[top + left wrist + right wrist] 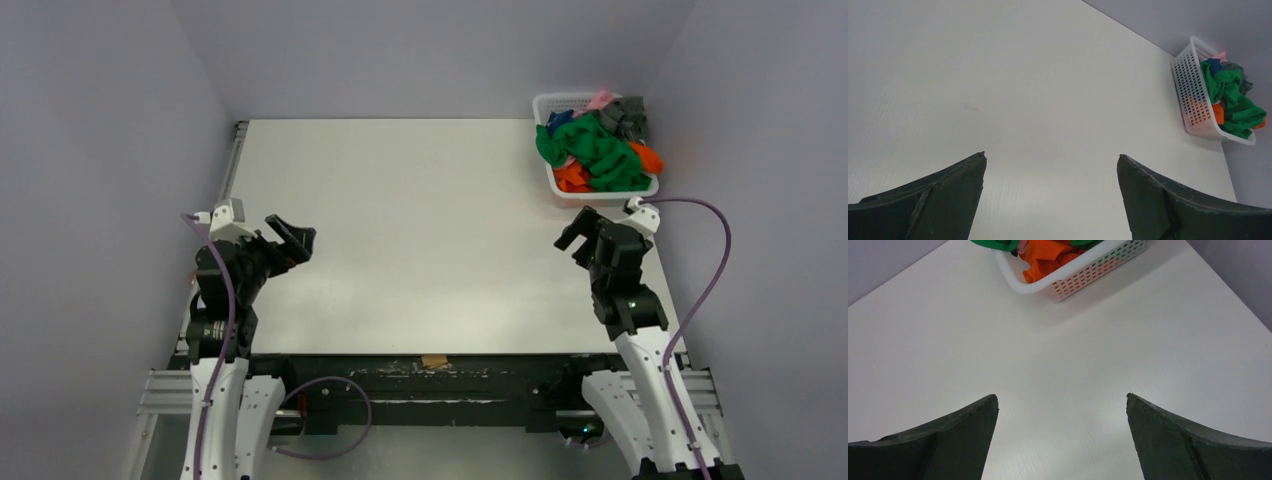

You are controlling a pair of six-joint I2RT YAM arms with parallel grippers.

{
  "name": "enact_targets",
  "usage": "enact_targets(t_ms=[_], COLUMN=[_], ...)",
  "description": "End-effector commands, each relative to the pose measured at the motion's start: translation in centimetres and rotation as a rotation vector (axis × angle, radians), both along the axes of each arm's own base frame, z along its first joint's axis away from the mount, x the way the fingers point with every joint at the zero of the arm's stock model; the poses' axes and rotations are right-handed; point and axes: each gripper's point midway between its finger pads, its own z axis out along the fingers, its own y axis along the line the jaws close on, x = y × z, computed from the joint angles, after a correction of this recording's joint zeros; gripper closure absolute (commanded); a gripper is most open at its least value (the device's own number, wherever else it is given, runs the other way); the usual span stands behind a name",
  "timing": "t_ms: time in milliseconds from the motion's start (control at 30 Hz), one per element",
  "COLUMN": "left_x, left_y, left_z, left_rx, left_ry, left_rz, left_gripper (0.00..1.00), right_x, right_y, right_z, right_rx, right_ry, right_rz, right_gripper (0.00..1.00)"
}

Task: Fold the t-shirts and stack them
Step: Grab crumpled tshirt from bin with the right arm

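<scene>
The t-shirts lie crumpled in a heap in a white lattice basket (560, 186) at the table's far right. A bright green shirt (597, 152) is on top, with orange (574, 177), grey (630, 113), pink (601, 99) and navy blue (559, 120) cloth around it. The heap also shows in the left wrist view (1233, 97), and the orange cloth shows in the right wrist view (1045, 255). My left gripper (291, 236) is open and empty over the table's left side. My right gripper (580, 234) is open and empty, just in front of the basket.
The white table (420, 220) runs between grey walls. A rail (232, 165) lines its left edge. A purple cable (712, 260) loops from the right arm. A small tan scrap (434, 360) sits at the near edge.
</scene>
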Motion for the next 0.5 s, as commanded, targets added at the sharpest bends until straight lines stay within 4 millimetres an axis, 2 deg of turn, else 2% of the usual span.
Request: enact_targets(t_ms=[0,100,267,333,467], left_x=[0.0,0.1,0.4,0.5,0.4], left_y=[-0.6,-0.6,-0.7,-0.8,-0.9], left_z=[0.4,0.1,-1.1,-1.1,-1.1], left_rx=[-0.025,-0.025,-0.023,-0.021,-0.02], left_ry=[-0.019,-0.011,0.014,0.01,-0.003], left_rz=[-0.024,-0.025,-0.038,-0.045,-0.05], left_gripper=[0.0,0.0,0.0,0.0,0.0], right_x=[-0.4,0.5,3.2,5.3,11.2], right_y=[-1.1,-0.7,-1.6,-1.4,-1.0], right_z=[3.0,4.6,6.1,6.8,7.1], right_rx=[0.0,-0.045,-0.071,-0.075,-0.125], right_ry=[-0.094,-0.139,-0.184,-0.185,-0.111], right_rz=[-0.062,-0.007,-0.071,-0.07,-0.047], right_gripper=[0.01,0.01,0.01,0.01,0.01])
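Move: The green t-shirt heaped on the bin lies about 20 cm ahead of the right hand, 8 cm to its right and roughly 10 cm below. The orange t-shirt at the bin's near left corner is some 15 cm ahead and 4 cm right; the grey one behind is about 29 cm ahead and 14 cm right. From the left hand, the green t-shirt lies roughly 22 cm ahead and 55 cm right. Open and empty, the right hand reaches about 5 cm forward, rising 3, towards the bin; the left sinks slightly. ##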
